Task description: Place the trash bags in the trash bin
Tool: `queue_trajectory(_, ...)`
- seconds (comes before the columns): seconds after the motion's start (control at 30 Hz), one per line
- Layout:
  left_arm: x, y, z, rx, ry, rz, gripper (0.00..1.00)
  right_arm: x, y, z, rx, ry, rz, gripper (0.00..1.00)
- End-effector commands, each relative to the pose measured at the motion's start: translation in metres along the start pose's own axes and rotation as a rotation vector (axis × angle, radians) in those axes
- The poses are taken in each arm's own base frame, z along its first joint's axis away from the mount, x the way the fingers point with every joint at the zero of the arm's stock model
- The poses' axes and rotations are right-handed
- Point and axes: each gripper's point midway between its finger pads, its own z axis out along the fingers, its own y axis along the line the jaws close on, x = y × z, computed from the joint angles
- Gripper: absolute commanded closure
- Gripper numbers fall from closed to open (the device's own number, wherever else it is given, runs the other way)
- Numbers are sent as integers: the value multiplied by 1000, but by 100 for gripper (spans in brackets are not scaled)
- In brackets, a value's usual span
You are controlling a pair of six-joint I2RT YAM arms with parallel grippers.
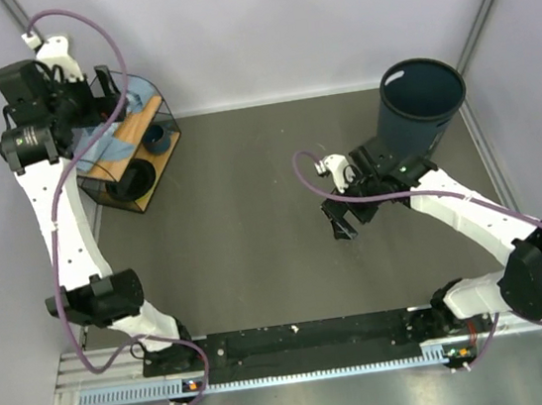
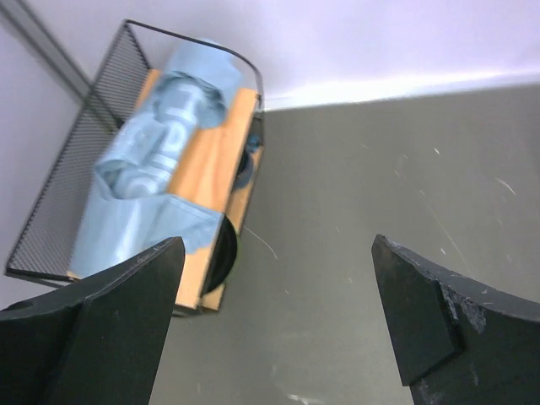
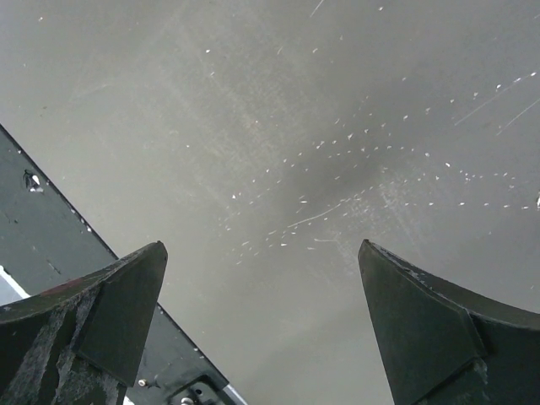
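The trash bags are a rolled light-blue crinkly bundle lying on the wooden shelf of a black wire basket at the far left; the top view shows the trash bags in the same spot. My left gripper hovers open, nothing between its fingers; from above the left gripper sits over the basket's back edge. The trash bin, dark blue-grey and round, stands upright at the far right. My right gripper is open over bare table, left of the bin; the right gripper holds nothing.
The basket also holds a small dark blue round object and a black roll under its wooden shelf. White walls close the back and sides. The black base rail runs along the near edge.
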Motion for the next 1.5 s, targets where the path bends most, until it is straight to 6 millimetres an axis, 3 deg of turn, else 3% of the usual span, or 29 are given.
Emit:
queue_trajectory(0.0, -21, 54, 34, -24, -106, -46, 1, -20, -1, -7, -9, -31, -23, 1)
queue_trajectory(0.03, -26, 62, 40, -27, -128, -42, 1, -21, -1, -7, -7, -29, -25, 1)
queue_trajectory(0.27, 14, 109, 103, -45, -54, -14, 3, -16, -4, -1, -4, -5, -19, 1)
queue_trajectory(0.4, 27, 123, 129, -58, -40, 39, 5, -13, -4, 3, -20, 11, -3, 1)
queue_trajectory(0.6, 16, 128, 147, -109, -77, 156, 7, -14, -3, 7, -47, 15, 20, 1)
queue_trajectory(0.7, 22, 131, 152, -147, -45, 185, 9, -13, -4, 8, -48, 19, 28, 1)
queue_trajectory(0.9, 41, 125, 162, -232, 52, 308, 18, -11, -4, 10, -59, 27, 38, 1)
queue_trajectory(0.93, 45, 137, 160, -315, 87, 344, 19, -11, -4, 11, -61, 30, 39, 1)
queue_trajectory(1.03, 55, 148, 164, -422, 162, 421, 23, -9, -5, 12, -61, 37, 44, 1)
queue_trajectory(1.33, 90, 158, 186, -444, 305, 556, 25, -7, -5, 15, -72, 48, 53, 1)
queue_trajectory(1.47, 94, 172, 191, -489, 341, 598, 25, -7, -6, 18, -76, 55, 59, 1)
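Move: The nearer trash bag, crumpled on the rack's upper shelf, lies about 17 cm ahead of the left hand, 13 cm to its left and 21 cm below. The farther trash bag is roughly 27 cm ahead, 4 cm left and 20 cm down; below on the lower shelf are the black bowl (9 ahead, 4 left, 36 down) and blue mug (18 ahead, 1 right, 36 down). From the right hand the nearer bag is about 34 cm ahead, 57 cm left and 8 cm higher. The nearer trash bag is approached by the left hand, which swings down, forward and left, slows almost level, then sinks about another 6 cm to bring its fingers close over the bag. Late on the wrist rolls some 40 degrees, left side rising, and tips further down; the open fingers narrow by about a quarter. The right hand, empty, sinks some 2 cm. ##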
